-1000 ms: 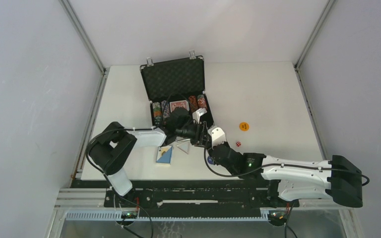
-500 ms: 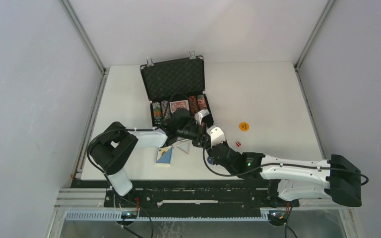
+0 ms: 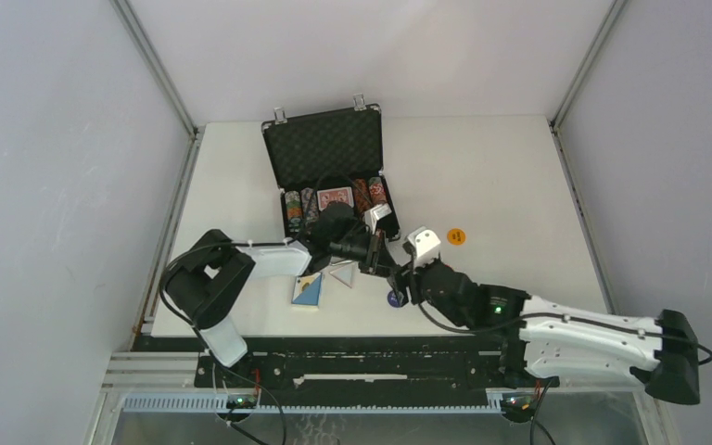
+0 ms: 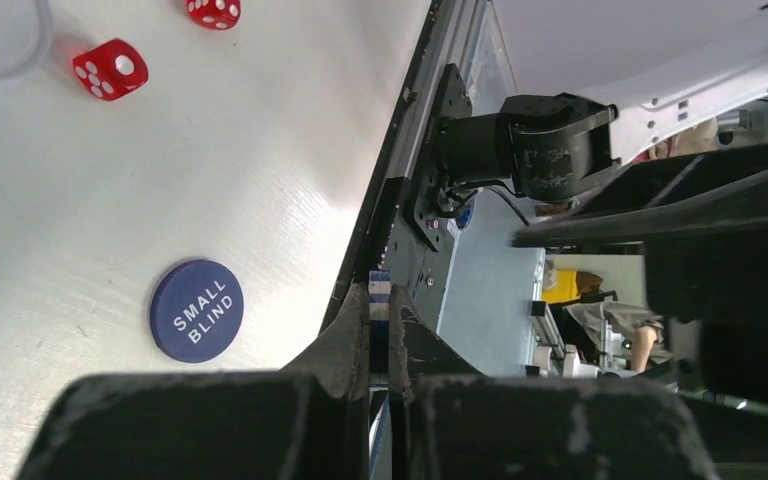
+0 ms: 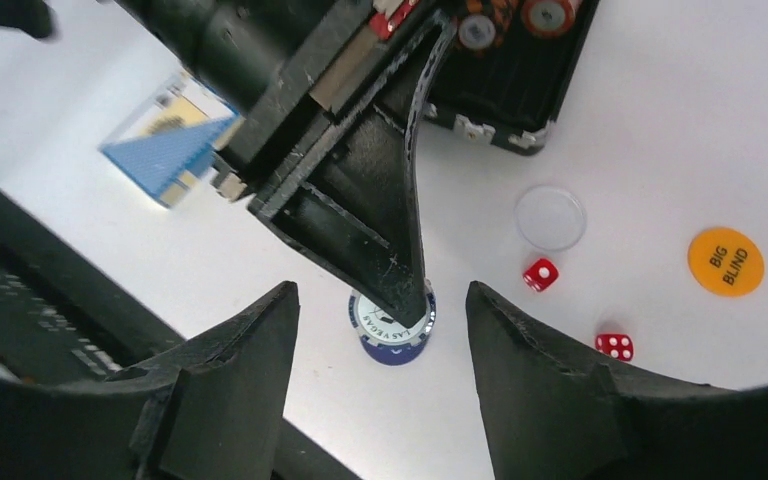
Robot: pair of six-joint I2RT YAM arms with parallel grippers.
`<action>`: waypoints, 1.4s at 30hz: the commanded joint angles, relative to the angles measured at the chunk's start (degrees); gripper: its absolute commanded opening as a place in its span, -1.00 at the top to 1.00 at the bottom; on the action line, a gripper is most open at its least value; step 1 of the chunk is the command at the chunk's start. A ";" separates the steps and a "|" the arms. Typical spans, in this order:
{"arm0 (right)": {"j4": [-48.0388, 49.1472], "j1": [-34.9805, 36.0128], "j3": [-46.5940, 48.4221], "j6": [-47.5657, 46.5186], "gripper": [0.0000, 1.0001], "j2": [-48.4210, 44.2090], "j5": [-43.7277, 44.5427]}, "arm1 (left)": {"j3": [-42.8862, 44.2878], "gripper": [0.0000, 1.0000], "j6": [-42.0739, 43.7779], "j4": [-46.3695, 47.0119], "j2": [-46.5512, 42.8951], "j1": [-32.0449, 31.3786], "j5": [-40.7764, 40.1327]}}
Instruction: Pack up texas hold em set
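Note:
The black briefcase (image 3: 323, 148) lies open at the back, its base holding rows of striped poker chips (image 3: 367, 192) and a red card deck (image 3: 335, 197). My left gripper (image 3: 376, 256) (image 4: 380, 296) is shut on a blue-and-white poker chip (image 5: 390, 318) held roughly flat well above the table. My right gripper (image 3: 407, 279) (image 5: 380, 300) stands open, one finger either side of that chip and not touching it. A blue "SMALL BLIND" disc (image 4: 196, 309) lies under the grippers. Two red dice (image 5: 540, 274) (image 5: 615, 346), an orange "BIG BLIND" disc (image 5: 725, 261) and a blue card deck (image 3: 307, 288) lie loose.
A clear round disc (image 5: 550, 217) lies on the table by the briefcase's front corner. A pale triangular piece (image 3: 341, 273) rests next to the blue deck. The table's near edge (image 4: 375, 220) runs just beside the left fingers. White walls close in the table.
My right gripper has opened wider and risen a little. My left gripper has closed on the chip and stayed in place.

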 commanded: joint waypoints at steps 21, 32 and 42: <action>7.16 -17.51 -7.80 5.43 0.06 -26.10 -38.85 | -14.60 1.00 -17.38 57.20 -12.35 -0.23 2.07; 12.01 -18.74 -7.74 5.42 0.15 -22.46 -42.10 | -15.15 0.99 -17.98 57.21 -13.58 -0.23 3.62; 15.00 -20.53 -7.19 6.51 0.24 -21.49 -43.30 | -16.25 0.98 -18.70 57.02 -13.99 -0.19 3.25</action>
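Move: Just under the right hand, about 4 cm straight below its open fingers, is the white-and-blue chip that the left fingers already pinch. So, for the left hand, the right gripper's finger gap is roughly 4 cm straight above. From the right hand the SMALL BLIND disc lies some 14 cm down and 2 cm back, the nearer red die 5 cm ahead and 5 cm right, and the clear disc 8 cm ahead and 4 cm right, all at table height. Lifting the chip about 14 cm and a little back, the left hand keeps its pinch and tips its right-pointing fingers from slightly downward to slightly upward. The right hand, already clear of the chip, rises about 6 cm and draws back 4, levelling and swinging its fingers leftward by some 30 degrees while they narrow by nearly half, still open, facing the chip. ##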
